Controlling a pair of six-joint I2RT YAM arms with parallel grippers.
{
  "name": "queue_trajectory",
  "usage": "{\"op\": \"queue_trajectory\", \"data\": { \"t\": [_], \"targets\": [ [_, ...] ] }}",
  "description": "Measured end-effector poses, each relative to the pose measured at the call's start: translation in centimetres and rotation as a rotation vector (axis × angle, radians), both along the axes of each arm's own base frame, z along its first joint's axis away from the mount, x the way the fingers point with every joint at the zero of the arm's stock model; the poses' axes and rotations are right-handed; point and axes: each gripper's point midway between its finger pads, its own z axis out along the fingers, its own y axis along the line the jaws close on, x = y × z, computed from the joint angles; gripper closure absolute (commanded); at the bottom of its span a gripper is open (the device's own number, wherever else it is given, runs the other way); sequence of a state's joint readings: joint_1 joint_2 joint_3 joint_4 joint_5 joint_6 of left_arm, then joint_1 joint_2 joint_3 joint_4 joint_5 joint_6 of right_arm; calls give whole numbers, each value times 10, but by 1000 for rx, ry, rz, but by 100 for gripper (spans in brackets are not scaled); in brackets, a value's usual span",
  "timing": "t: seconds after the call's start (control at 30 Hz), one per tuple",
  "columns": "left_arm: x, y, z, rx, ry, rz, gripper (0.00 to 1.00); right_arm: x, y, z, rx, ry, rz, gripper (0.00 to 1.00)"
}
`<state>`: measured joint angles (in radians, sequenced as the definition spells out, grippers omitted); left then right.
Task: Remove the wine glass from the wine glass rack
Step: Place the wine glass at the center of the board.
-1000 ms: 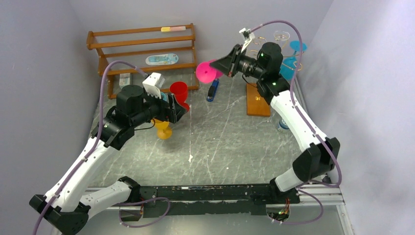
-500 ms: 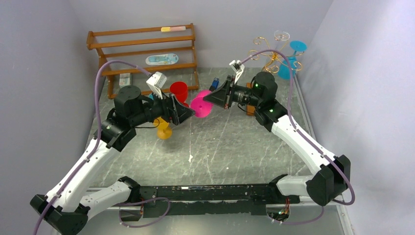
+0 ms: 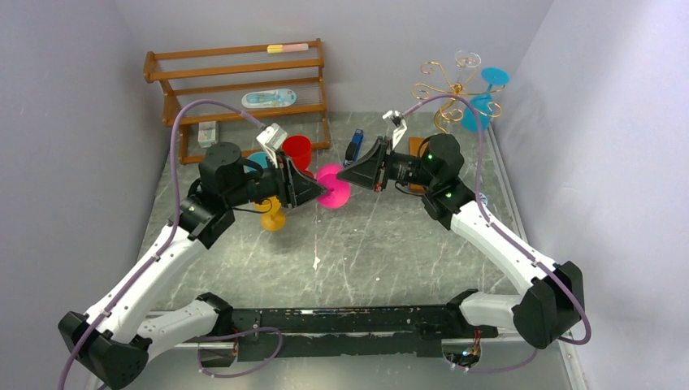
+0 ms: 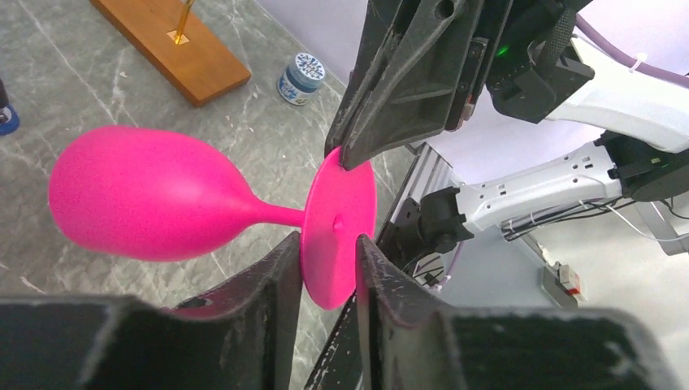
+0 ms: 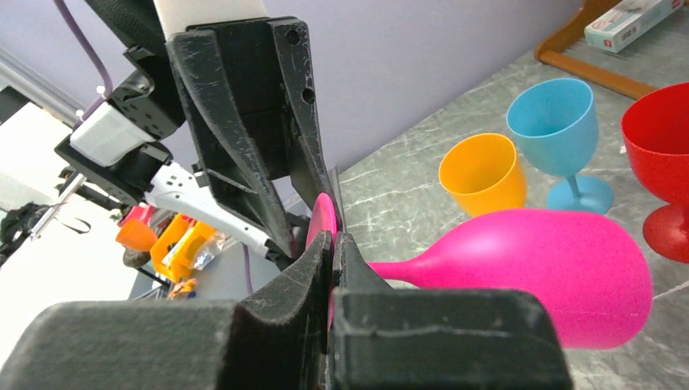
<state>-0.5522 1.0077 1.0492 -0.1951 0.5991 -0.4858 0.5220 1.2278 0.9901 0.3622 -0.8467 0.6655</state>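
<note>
The pink wine glass (image 3: 333, 188) hangs on its side above the table's middle, bowl (image 4: 138, 195) to one side, off the gold wire wine glass rack (image 3: 445, 89) at the back right. My right gripper (image 3: 343, 173) is shut on the rim of the glass's foot disc (image 5: 323, 219). My left gripper (image 4: 325, 240) meets it from the left, one finger on each side of the same disc (image 4: 337, 223) and close against it. Whether those fingers press the disc does not show. The rack's wooden base (image 4: 175, 41) lies to the right of the glass.
A blue glass and a clear one (image 3: 467, 58) still hang on the rack. Red (image 3: 296, 152), yellow (image 3: 272, 215) and blue (image 5: 561, 122) goblets stand under the left arm. A brown slatted shelf (image 3: 236, 81) stands at the back left, and a small jar (image 4: 302, 77) by the rack's base.
My right arm swung the pink glass from beside the rack down to the table's middle. My left gripper came forward to it, and its jaws narrowed around the foot.
</note>
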Motion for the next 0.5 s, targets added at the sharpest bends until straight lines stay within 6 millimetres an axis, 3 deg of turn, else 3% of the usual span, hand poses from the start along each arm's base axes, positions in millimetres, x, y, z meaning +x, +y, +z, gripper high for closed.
{"op": "queue_trajectory", "data": {
  "t": [0.23,0.43,0.5],
  "targets": [
    [-1,-4,-5,-2,15,-29,94,-6,0,-1,33,8,24,100],
    [-4,-5,-7,-3,28,-42,95,-7,-1,-5,40,22,23,99],
    [-4,-5,-6,-5,27,-47,95,-8,-2,-4,44,19,17,89]
  ]
}}
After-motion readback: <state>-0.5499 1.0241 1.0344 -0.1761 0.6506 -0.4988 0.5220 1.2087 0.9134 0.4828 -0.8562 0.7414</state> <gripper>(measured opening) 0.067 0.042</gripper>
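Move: The pink wine glass's foot, its rim already pinched by the right fingers, lies between the left hand's open pads, its middle about 3 cm right of that hand and level with it. Counted from the left hand, the yellow glass stands some 7 cm ahead and 15 cm left, the red glass 20 cm ahead and 8 cm left, both roughly 27 cm below. From the right hand the foot's middle is about 2 cm back, 2 cm left and 2 cm below. Nearly in place, drifting under 1 cm down, right and back, the left hand closes its fingers from partly open to almost shut and pinches the near rim of the pink glass's foot from the left. The right hand keeps its pinch on the foot's upper edge, easing back about 1 cm towards the base and sinking slightly. ##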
